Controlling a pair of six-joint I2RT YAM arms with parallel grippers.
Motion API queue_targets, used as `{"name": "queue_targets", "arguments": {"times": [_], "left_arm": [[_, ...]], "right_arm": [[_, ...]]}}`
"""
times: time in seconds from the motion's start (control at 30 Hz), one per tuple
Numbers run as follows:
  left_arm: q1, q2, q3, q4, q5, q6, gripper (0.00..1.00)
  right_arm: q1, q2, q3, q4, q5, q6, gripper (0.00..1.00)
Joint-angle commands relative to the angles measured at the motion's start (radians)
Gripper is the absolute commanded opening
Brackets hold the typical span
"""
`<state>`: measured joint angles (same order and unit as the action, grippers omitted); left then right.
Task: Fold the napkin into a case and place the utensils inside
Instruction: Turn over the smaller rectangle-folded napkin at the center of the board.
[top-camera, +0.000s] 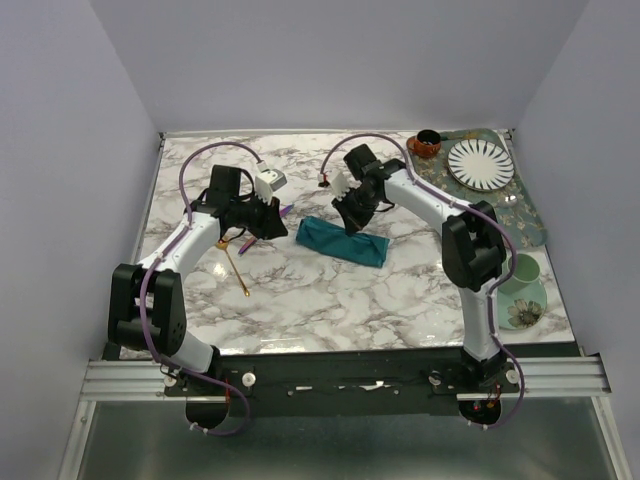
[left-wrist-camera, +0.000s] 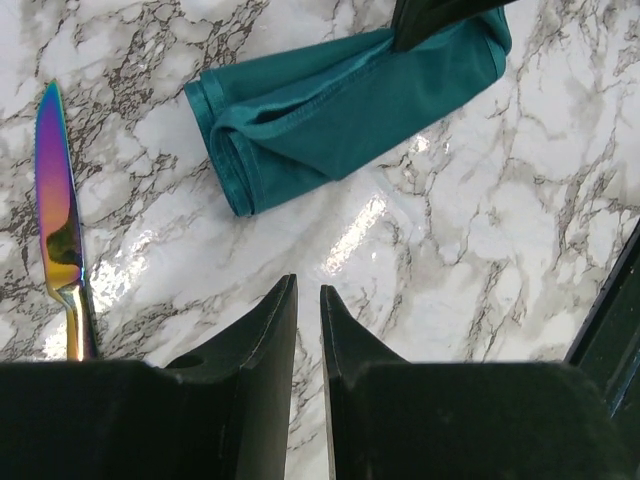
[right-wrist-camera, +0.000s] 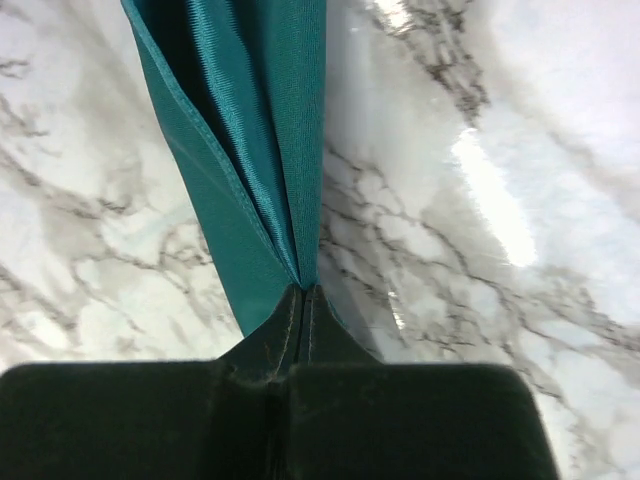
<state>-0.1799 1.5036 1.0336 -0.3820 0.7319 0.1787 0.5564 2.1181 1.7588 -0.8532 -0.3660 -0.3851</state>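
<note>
The napkin lies folded into a narrow teal case on the marble, its left end open in layers. My right gripper is shut on the cloth's edge at the case's far long side. My left gripper hovers just left of the case; its jaws stand slightly apart with nothing between them. The iridescent knife lies left of it, with its tip showing past the gripper. The gold utensil lies nearer the front, under the left arm.
A striped plate and a brown cup sit on a dark placemat at the back right. A pale green saucer with a cup stands at the right edge, beside the right arm.
</note>
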Motion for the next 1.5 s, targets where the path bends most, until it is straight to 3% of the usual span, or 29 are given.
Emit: {"name": "queue_targets", "arguments": {"times": [0.0, 0.4, 0.73, 1.13, 1.23, 1.33, 1.37, 1.47], "left_arm": [[0.020, -0.003, 0.022, 0.018, -0.002, 0.010, 0.26], [0.037, -0.011, 0.017, 0.012, -0.017, 0.015, 0.26], [0.046, -0.028, -0.007, 0.006, -0.035, 0.022, 0.26], [0.074, -0.066, -0.047, 0.005, -0.063, 0.027, 0.26], [0.094, -0.069, -0.055, 0.005, -0.066, 0.013, 0.26], [0.114, -0.068, -0.053, -0.004, -0.052, 0.008, 0.29], [0.117, -0.066, -0.052, -0.011, -0.043, 0.010, 0.29], [0.123, -0.057, -0.034, -0.034, -0.023, 0.034, 0.31]], "right_arm": [[0.010, -0.043, 0.016, 0.091, 0.166, -0.098, 0.01], [0.085, -0.178, -0.140, 0.374, 0.418, -0.216, 0.01], [0.211, -0.224, -0.424, 0.684, 0.633, -0.256, 0.01], [0.336, -0.267, -0.538, 0.704, 0.699, -0.167, 0.01], [0.373, -0.271, -0.574, 0.704, 0.705, -0.149, 0.11], [0.402, -0.274, -0.593, 0.691, 0.705, -0.121, 0.33], [0.415, -0.279, -0.598, 0.683, 0.700, -0.109, 0.49], [0.428, -0.303, -0.581, 0.606, 0.656, -0.043, 0.63]]}}
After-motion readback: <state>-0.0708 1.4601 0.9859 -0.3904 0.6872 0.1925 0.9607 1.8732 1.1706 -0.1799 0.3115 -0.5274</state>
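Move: The right fingers already pinch the napkin's long edge, raised a few centimetres off the marble; its middle lies about 1 cm back, 2 cm left and 2 cm below, and is to be laid back there. From this hand the knife is roughly 24 cm left and 2 cm ahead, the golden spoon some 33 cm left and 9 cm back, both about 4 cm lower. From the left hand the napkin lies around 16 cm right, 3 cm ahead and 9 cm below. Right hand swings the pinched napkin forward-up 5 cm, then back-down 10 cm, releasing it; left hand eases left. ##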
